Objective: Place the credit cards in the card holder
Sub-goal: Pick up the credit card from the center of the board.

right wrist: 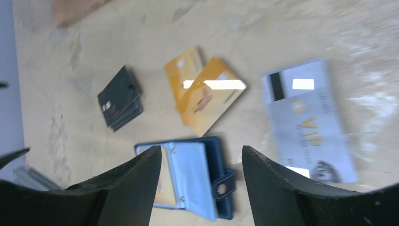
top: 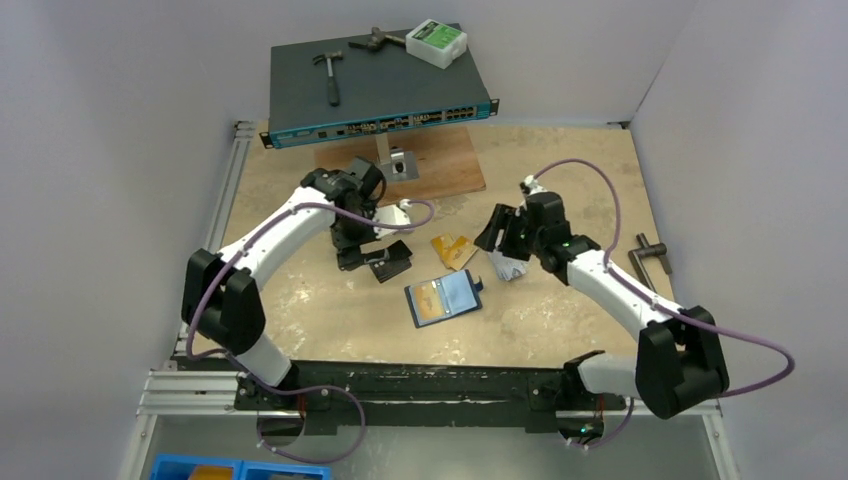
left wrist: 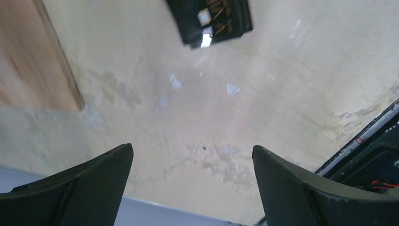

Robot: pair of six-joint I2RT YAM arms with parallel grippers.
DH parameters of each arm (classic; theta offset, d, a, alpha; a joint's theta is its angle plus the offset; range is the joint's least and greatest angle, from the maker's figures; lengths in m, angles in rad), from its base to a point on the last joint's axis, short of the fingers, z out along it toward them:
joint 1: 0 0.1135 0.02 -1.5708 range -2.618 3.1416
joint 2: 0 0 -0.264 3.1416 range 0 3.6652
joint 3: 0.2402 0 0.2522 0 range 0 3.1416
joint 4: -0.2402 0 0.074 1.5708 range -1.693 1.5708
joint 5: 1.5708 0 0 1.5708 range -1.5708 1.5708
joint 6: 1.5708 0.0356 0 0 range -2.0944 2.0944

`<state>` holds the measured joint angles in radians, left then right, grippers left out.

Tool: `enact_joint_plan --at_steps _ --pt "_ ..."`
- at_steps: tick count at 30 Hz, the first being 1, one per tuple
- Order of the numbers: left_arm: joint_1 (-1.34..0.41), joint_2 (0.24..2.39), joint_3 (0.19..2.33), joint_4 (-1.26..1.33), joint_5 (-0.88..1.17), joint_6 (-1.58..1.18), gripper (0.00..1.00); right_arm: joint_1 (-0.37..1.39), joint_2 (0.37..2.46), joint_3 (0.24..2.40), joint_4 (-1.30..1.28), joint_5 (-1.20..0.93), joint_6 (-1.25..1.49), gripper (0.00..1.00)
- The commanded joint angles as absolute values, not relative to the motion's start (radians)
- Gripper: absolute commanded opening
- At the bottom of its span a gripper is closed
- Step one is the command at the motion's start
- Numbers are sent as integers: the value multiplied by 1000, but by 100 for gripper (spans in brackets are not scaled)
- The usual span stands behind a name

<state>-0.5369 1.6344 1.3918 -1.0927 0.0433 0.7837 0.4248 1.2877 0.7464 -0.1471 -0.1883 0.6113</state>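
The card holder [top: 443,298] lies open near the table's middle, light blue inside, with an orange card in its left half; in the right wrist view the card holder [right wrist: 193,176] shows its snap tab. Two orange-gold cards [top: 452,249] [right wrist: 204,92] overlap behind it. Silver-grey cards [top: 508,267] [right wrist: 308,122] lie to their right. A black card stack [top: 390,262] [left wrist: 211,21] [right wrist: 120,98] lies left. My left gripper [top: 356,250] [left wrist: 193,155] is open and empty beside the black stack. My right gripper [top: 500,232] [right wrist: 201,153] hovers open by the silver-grey cards, holding nothing.
A network switch [top: 380,95] stands at the back with a hammer [top: 328,75] and a white-green box [top: 436,43] on it. A wooden board [top: 430,160] with a metal bracket [top: 398,165] lies before it. A metal tool [top: 650,262] rests at the right edge.
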Motion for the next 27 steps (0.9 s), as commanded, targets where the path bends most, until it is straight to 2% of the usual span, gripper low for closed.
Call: enact_joint_plan --at_steps 1,5,6,11,15,22,27 --pt "-477 1481 1364 -1120 -151 645 100 330 1245 819 -273 -105 529 68" --pt "-436 1277 1348 -1025 -278 535 100 294 1220 815 -296 -61 537 97" --pt "-422 1242 1335 -1020 -282 513 100 280 1215 808 -294 -64 541 99" --pt "-417 1163 1357 -1204 -165 436 100 192 1214 762 -280 -111 539 99" --pt "-415 1085 1350 -1252 -65 418 100 181 1206 713 -282 -51 524 99" --pt "-416 1044 1244 -1124 -38 406 100 181 1190 634 -239 -53 538 99" --pt "-435 1114 1255 -1043 -5 406 100 181 1293 649 -218 -78 545 95"
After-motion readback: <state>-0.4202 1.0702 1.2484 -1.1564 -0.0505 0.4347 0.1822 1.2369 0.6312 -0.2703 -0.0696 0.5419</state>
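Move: The grey VIP cards I'm going for lie about 3 cm ahead of my right hand, some 7 cm to its right and roughly 10 cm below. The yellow cards are about 5 cm ahead and 5 cm to the left of that hand, the open card holder some 6 cm back and 7 cm to its left. From my left hand the VIP cards lie about 36 cm to the right, 3 cm ahead and 12 cm below. I swing my empty right hand about 11 cm to the right, away from the yellow cards, opening its half-open fingers wide and turning some 15 degrees clockwise, then sink about 5 cm towards the VIP cards, easing back slightly, without reaching them. My open, empty left hand clears off left and up, then draws back, turning counter-clockwise. ##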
